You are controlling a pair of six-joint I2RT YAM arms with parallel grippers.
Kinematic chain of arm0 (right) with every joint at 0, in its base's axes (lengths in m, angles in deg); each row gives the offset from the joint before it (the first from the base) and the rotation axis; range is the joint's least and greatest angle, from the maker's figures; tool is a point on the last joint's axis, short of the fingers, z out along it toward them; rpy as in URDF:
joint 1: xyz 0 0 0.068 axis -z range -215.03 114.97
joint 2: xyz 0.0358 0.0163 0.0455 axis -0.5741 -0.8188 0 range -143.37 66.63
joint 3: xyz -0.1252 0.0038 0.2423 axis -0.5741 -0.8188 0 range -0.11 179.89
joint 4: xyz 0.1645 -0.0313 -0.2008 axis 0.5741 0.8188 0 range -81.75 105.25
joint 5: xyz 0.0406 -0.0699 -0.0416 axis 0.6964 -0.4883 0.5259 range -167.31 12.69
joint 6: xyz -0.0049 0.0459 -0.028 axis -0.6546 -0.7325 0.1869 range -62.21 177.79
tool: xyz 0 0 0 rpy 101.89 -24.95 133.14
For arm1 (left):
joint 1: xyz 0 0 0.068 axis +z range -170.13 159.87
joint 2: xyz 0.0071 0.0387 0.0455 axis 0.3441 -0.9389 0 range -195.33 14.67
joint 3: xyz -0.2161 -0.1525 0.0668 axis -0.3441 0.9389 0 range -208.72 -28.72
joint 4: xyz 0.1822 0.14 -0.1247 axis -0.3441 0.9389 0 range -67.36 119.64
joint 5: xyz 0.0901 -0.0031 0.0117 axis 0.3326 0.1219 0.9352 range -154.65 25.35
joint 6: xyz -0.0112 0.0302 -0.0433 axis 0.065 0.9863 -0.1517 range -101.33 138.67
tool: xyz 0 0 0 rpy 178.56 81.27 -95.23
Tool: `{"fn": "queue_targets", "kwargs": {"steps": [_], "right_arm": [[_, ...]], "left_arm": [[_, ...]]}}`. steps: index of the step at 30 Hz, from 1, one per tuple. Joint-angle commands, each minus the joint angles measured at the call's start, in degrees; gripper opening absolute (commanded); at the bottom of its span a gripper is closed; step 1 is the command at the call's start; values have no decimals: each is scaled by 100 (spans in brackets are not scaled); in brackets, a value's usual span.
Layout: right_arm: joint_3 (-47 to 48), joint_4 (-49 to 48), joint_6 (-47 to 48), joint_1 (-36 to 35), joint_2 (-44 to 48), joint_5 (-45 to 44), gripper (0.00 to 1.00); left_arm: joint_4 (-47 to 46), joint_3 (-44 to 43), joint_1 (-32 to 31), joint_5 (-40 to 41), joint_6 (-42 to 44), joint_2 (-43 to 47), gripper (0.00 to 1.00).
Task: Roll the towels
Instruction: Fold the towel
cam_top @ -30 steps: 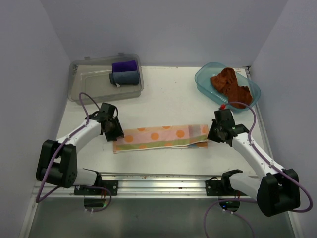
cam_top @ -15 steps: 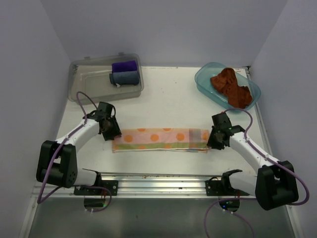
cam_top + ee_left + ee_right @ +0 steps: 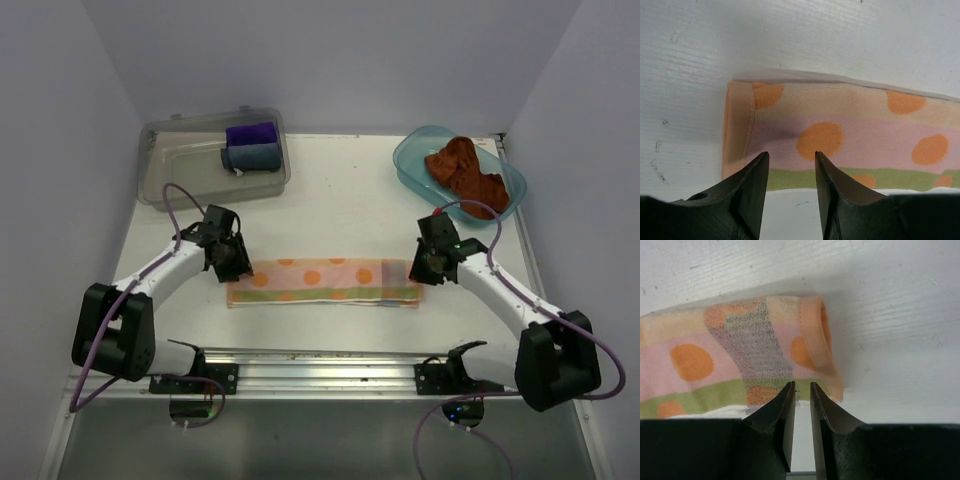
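The patterned towel [image 3: 322, 282], with orange dots on pink and green stripes, lies flat on the white table as a long folded strip. My left gripper [image 3: 238, 268] hovers over its left end, open, with nothing between the fingers [image 3: 791, 156]; the towel [image 3: 850, 130] lies just beyond the fingertips. At the right end my right gripper [image 3: 420, 272] stands a narrow gap open [image 3: 802, 386], holding nothing, tips at the near edge of the towel [image 3: 715, 365]. The rust-brown towel [image 3: 465, 170] sits crumpled in a blue tub [image 3: 408, 163] at the back right.
A clear lidded container [image 3: 170, 172] at the back left holds a purple cloth [image 3: 250, 133] and a grey-blue cloth [image 3: 250, 157]. A metal rail [image 3: 320, 360] runs along the near edge between the arm bases. White walls close in both sides.
My right gripper has opened and let go of the towel's right end, which now lies flat, and it has moved slightly back and left. The left gripper has barely moved.
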Motion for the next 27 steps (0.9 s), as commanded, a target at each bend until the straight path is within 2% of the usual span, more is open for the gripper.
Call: {"fn": "queue_targets", "kwargs": {"steps": [1,6,13,18,19,23,27], "right_arm": [[543,-427,90,-15,-533,-60,22],[913,-735,230,116,-1396,2,23],[817,-1105,494,600,-2522,257,20],[606,-991,459,600,-1742,397,23],[597,-860,459,600,-1305,293,29],[527,-543,581,618,-660,-24,47],[133,-481,670,661,-685,-51,50]], "left_arm": [[-249,-40,2,22,12,-191,45],[-363,21,37,109,56,-341,45],[-522,233,389,-110,135,-526,45],[-460,127,433,-127,179,-596,45],[-452,92,433,-127,179,-587,45],[-320,4,433,-93,197,-464,45],[-214,-57,433,-22,188,-315,45]]}}
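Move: The right hand is poised over the folded towel's right end, whose far right corner lies about 6 cm straight ahead and some 5 cm below. The teal basket stands roughly 27 cm ahead of this hand and 8 cm to its right. The towel's far left corner is about 5 cm ahead of the left hand, 4 cm to its left and 3 cm down. The grey tray is around 29 cm ahead of the left hand and 5 cm to its left. No contact can be made out. The right hand reaches forward about 7 cm towards the towel's far right corner, sinking some 5 cm to near table height, then draws back about a centimetre and rises about 6 cm while its fingers spread wider. The left hand sinks about 2.5 cm close over the towel's left end, easing slightly left, fingers staying half open. ##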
